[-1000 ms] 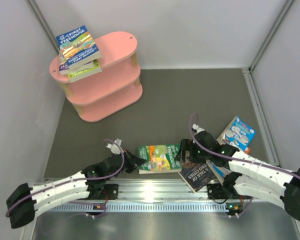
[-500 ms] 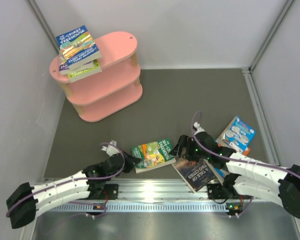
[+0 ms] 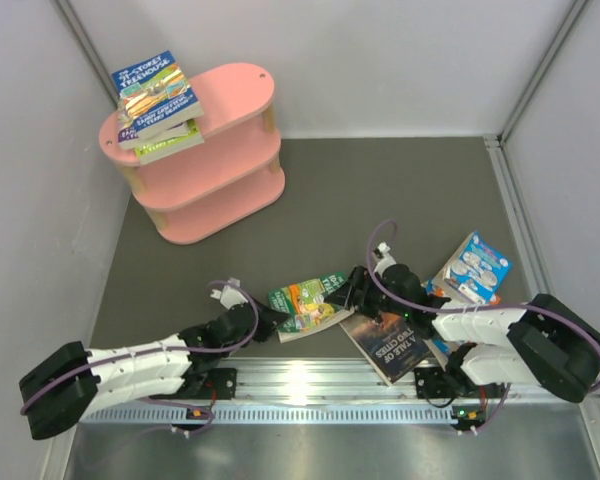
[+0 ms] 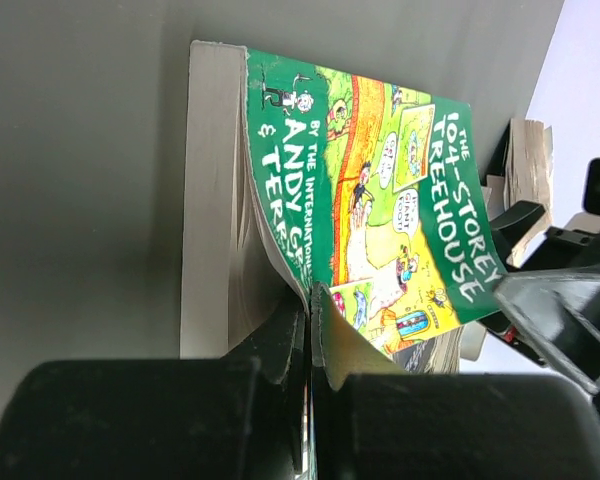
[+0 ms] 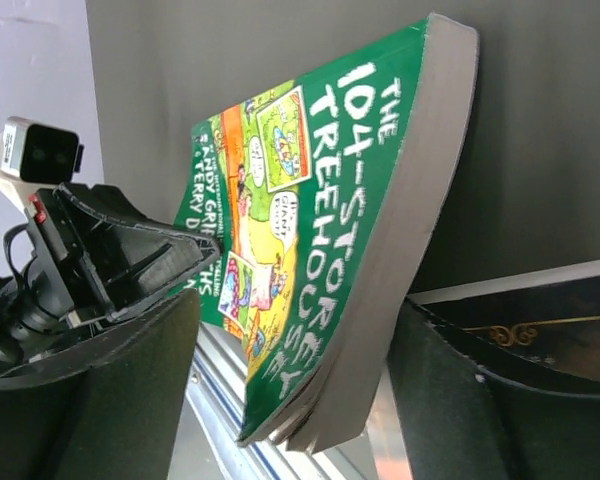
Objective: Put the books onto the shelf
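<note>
A green "104-Storey Treehouse" book (image 3: 306, 302) lies near the front of the grey table. My left gripper (image 3: 278, 320) is shut on its front cover at the near-left corner; in the left wrist view the fingertips (image 4: 312, 295) pinch the cover of the green book (image 4: 380, 200) above the page block. My right gripper (image 3: 348, 290) stands open astride the book's right end. The green book (image 5: 320, 230) sits between its fingers (image 5: 110, 400) with a gap on each side. The pink shelf (image 3: 220, 165) stands at the back left with a stack of books (image 3: 156, 100) on its top board.
A dark-covered book (image 3: 390, 345) lies under my right arm by the front rail. A blue-and-white book (image 3: 476, 264) lies to the right on other books. White walls close in left, back and right. A metal rail (image 3: 310, 385) runs along the near edge.
The green book has turned and slid slightly left. My right gripper has followed it to its right end and its jaws have narrowed. The left gripper stays shut on the cover.
</note>
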Robot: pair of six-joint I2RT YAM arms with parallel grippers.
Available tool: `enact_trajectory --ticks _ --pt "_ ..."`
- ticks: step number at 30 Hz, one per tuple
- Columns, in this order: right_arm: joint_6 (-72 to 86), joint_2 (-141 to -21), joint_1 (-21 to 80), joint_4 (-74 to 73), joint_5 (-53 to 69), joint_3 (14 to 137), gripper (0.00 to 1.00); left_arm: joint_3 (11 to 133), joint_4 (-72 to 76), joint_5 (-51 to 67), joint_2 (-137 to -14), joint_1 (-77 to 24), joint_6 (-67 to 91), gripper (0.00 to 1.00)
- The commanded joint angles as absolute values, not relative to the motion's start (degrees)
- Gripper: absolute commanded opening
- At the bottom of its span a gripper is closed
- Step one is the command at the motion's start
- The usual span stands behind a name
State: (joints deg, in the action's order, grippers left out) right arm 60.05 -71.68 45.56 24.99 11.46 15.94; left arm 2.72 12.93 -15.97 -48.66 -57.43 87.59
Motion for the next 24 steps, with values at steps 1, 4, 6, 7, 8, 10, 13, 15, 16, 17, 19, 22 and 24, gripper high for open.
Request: enact_trajectory --ticks 1,4,6,7,8,10,13,15,16,17,19,22,24 --pt "60.3 -75.6 46.5 16.4 14.6 9.6 0.72 0.4 14.1 -12.1 -51.2 -57.7 87.5 0.0" --pt "60.3 -75.1 46.4 17.6 14.7 9.1 0.52 0.4 14.5 -11.8 -51.9 -57.8 87.0 0.0" --pt "59.9 -75.2 46.5 17.3 14.4 9.4 0.36 1.5 14.0 -11.6 -51.7 -57.8 85.7 0.0" --pt "59.9 -75.3 46.6 17.1 14.2 9.9 0.31 2.0 13.2 -11.5 -51.6 -57.8 85.0 0.0" --pt "59.5 -75.2 46.5 16.5 13.8 10.3 0.23 3.8 10.7 -11.4 -51.2 -57.8 83.9 0.08" --pt "57.8 -74.3 46.6 12.4 12.7 12.5 0.18 6.6 4.9 -12.7 -49.0 -57.8 79.6 0.35" --pt "54.2 -70.5 46.5 4.3 9.6 16.2 0.11 12.7 -10.0 -17.7 -42.6 -57.8 73.8 0.9" --pt "50.7 -67.8 46.5 -0.8 6.1 18.3 0.04 17.0 -18.9 -20.3 -37.0 -57.8 68.9 0.99" --pt "49.5 -64.8 46.5 -5.8 4.8 20.5 0.02 18.4 -21.5 -23.2 -35.0 -57.8 66.9 0.99" --pt "48.1 -63.3 46.5 -8.5 2.6 21.4 0.0 21.1 -23.2 -24.3 -33.4 -57.8 65.1 0.99" --pt "43.9 -59.2 46.5 -12.5 0.6 24.7 0.0 23.8 -26.1 -27.8 -29.1 -57.8 58.3 0.99" --pt "37.8 -54.9 46.5 -17.7 0.8 27.6 0.0 28.6 -25.1 -28.7 -26.8 -57.7 48.8 0.99" --pt "33.9 -50.6 46.5 -19.2 3.2 29.2 0.0 31.3 -21.2 -26.7 -27.7 -57.7 41.3 0.99"
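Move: The left hand already pinches the near-left edge of the green treehouse book, whose middle lies about 8 cm to its right, 4 cm ahead and level. For the right hand, open around the title-end edge, the same middle is some 7 cm to the left, level in reach and height; the dark book lies about 12 cm right, 9 cm back and 4 cm below. Right fingers shut on the green book's title-end edge, drawing it 5 cm right; left releases, rising 14 cm. ##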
